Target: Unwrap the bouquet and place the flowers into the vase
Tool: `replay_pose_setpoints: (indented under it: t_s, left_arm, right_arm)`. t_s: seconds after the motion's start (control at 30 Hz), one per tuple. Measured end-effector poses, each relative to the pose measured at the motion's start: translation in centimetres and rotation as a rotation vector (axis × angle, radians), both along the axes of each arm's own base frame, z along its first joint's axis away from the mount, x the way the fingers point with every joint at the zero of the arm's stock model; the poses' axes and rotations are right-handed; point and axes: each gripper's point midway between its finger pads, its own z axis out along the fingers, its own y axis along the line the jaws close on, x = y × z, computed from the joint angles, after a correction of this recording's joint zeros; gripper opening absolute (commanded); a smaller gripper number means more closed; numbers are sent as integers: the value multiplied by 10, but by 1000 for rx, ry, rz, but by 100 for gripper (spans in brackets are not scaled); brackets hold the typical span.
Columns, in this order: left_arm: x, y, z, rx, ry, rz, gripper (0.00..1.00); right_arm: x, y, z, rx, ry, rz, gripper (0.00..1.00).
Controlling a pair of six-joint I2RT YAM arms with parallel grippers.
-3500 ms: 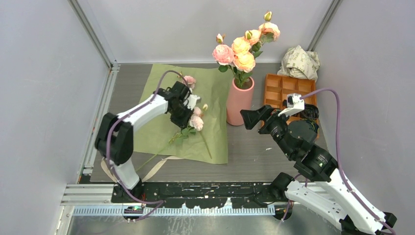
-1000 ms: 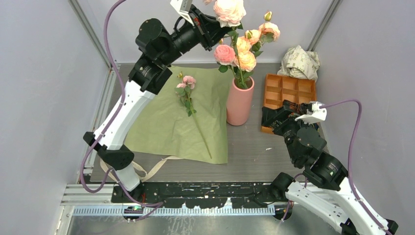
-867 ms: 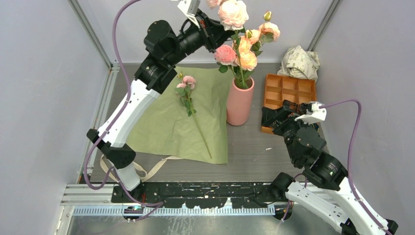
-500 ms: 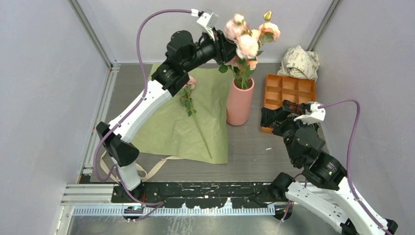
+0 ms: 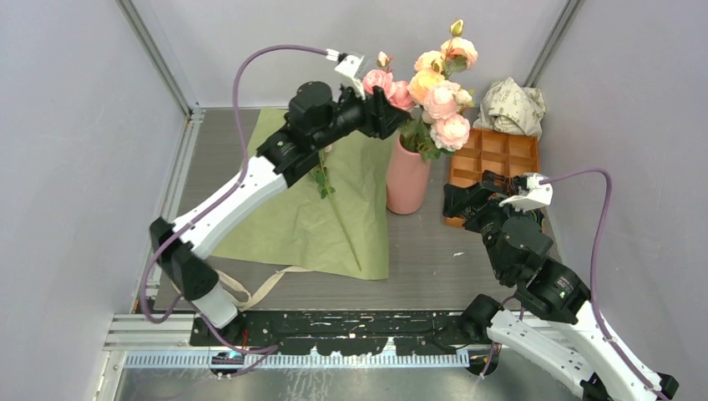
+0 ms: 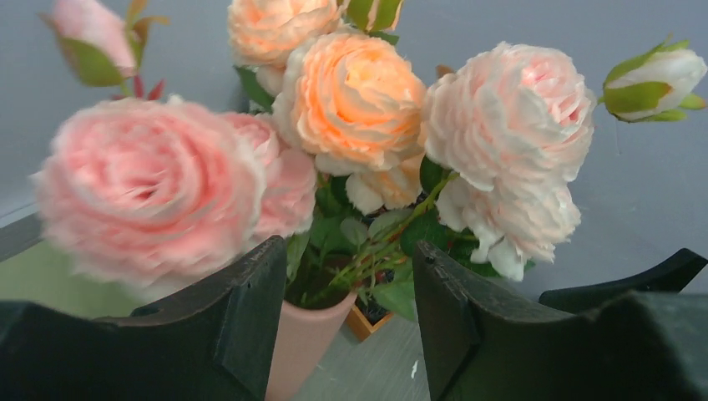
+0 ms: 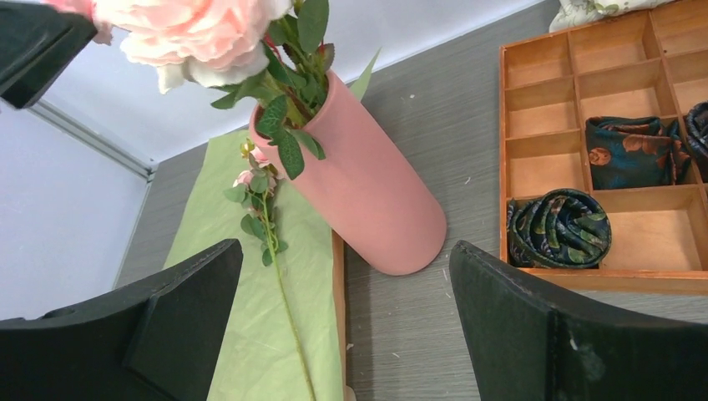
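The salmon-pink vase (image 5: 407,177) stands upright mid-table with several pink and peach flowers (image 5: 430,88) in it. My left gripper (image 5: 394,115) hovers just left of the vase's mouth. Its jaws are open in the left wrist view (image 6: 351,251) with nothing between them, and the roses (image 6: 359,100) and vase rim (image 6: 305,334) lie beyond. The bouquet paper (image 5: 288,213) lies spread flat, green side up, and one leafy stem (image 5: 323,180) lies on it. My right gripper (image 5: 451,203) is open wide, raised and to the right of the vase (image 7: 367,184).
An orange compartment tray (image 5: 467,138) with rolled dark fabric (image 7: 559,225) sits right of the vase. Crumpled white printed paper (image 5: 511,104) lies at the back right. Beige ribbon (image 5: 267,280) trails off the paper's near edge. Frame posts stand at the back corners.
My left gripper came up from near the table with a pink rose to the vase's mouth, then opened. The rose now stands with the others in the vase. The right arm barely moved.
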Motion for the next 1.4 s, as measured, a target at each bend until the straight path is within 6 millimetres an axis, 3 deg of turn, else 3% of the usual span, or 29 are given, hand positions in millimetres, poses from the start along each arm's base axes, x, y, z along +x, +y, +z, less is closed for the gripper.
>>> replay_pose_setpoints:
  t_s: [0.1,0.17,0.3,0.33,0.37,0.47,0.63,0.83,0.9,1.0,1.07,1.13,1.2,1.3,1.4]
  left_arm:
    - [-14,31,4,3,-10,74,59]
    - [-26,57,17,-16,-34,128,59]
    - [-59,116,57,-103,-102,242,59]
    - [-73,140,73,-145,-128,285,59]
    - [-75,144,76,-153,-133,293,59]
    - [-95,183,90,-210,-157,374,59]
    - [-105,228,78,-213,-138,516,59]
    - [-100,252,60,-148,-99,640,59]
    - [-99,258,55,-131,-89,671,59]
    - [-97,265,45,-87,-73,710,59]
    - [-98,273,43,-76,-71,739,58]
    - [-102,283,43,-74,-70,770,58]
    - [-108,298,46,-86,-74,813,58]
    - [-114,319,50,-109,-76,890,58]
    - [-120,337,54,-137,-78,952,57]
  right_arm:
    - [0,3,2,-3,0,15,99]
    - [1,7,6,-3,-3,30,100]
    - [2,14,16,1,-16,62,99]
    - [3,17,21,1,-22,75,99]
    - [3,20,28,3,-31,88,99]
    - [5,32,56,21,-74,140,99]
    - [10,60,120,57,-167,252,100]
    - [30,127,193,84,-238,451,99]
    - [43,166,214,85,-238,532,100]
    - [55,230,221,63,-212,646,99]
    - [62,277,194,8,-141,715,100]
    - [71,320,139,-77,-12,770,99]
    - [78,346,79,-165,125,794,100]
    - [90,362,-15,-306,344,784,98]
    - [100,363,-76,-395,488,757,96]
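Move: The last flower lies on the green paper, its middle roughly 16 cm ahead of the right hand, 26 cm to its left and 31 cm below. The vase stands about 16 cm ahead and 7 cm left, its middle some 18 cm lower; the wooden box lies about 21 cm ahead and 18 cm right, about 30 cm down. From the left hand, the flower is about 15 cm left, level fore-and-aft and 42 cm below. The right hand swings about 36 cm left and 10 cm forward towards the flower, first climbing some 22 cm past the near side of the vase, then dropping steeply to end lower than it began, still clear above the paper, its wide-open fingers turned counter-clockwise and tipped down. The left hand, already half open, clears the way: it draws left and back away from the vase, a little higher, turning counter-clockwise with unchanged fingers. ##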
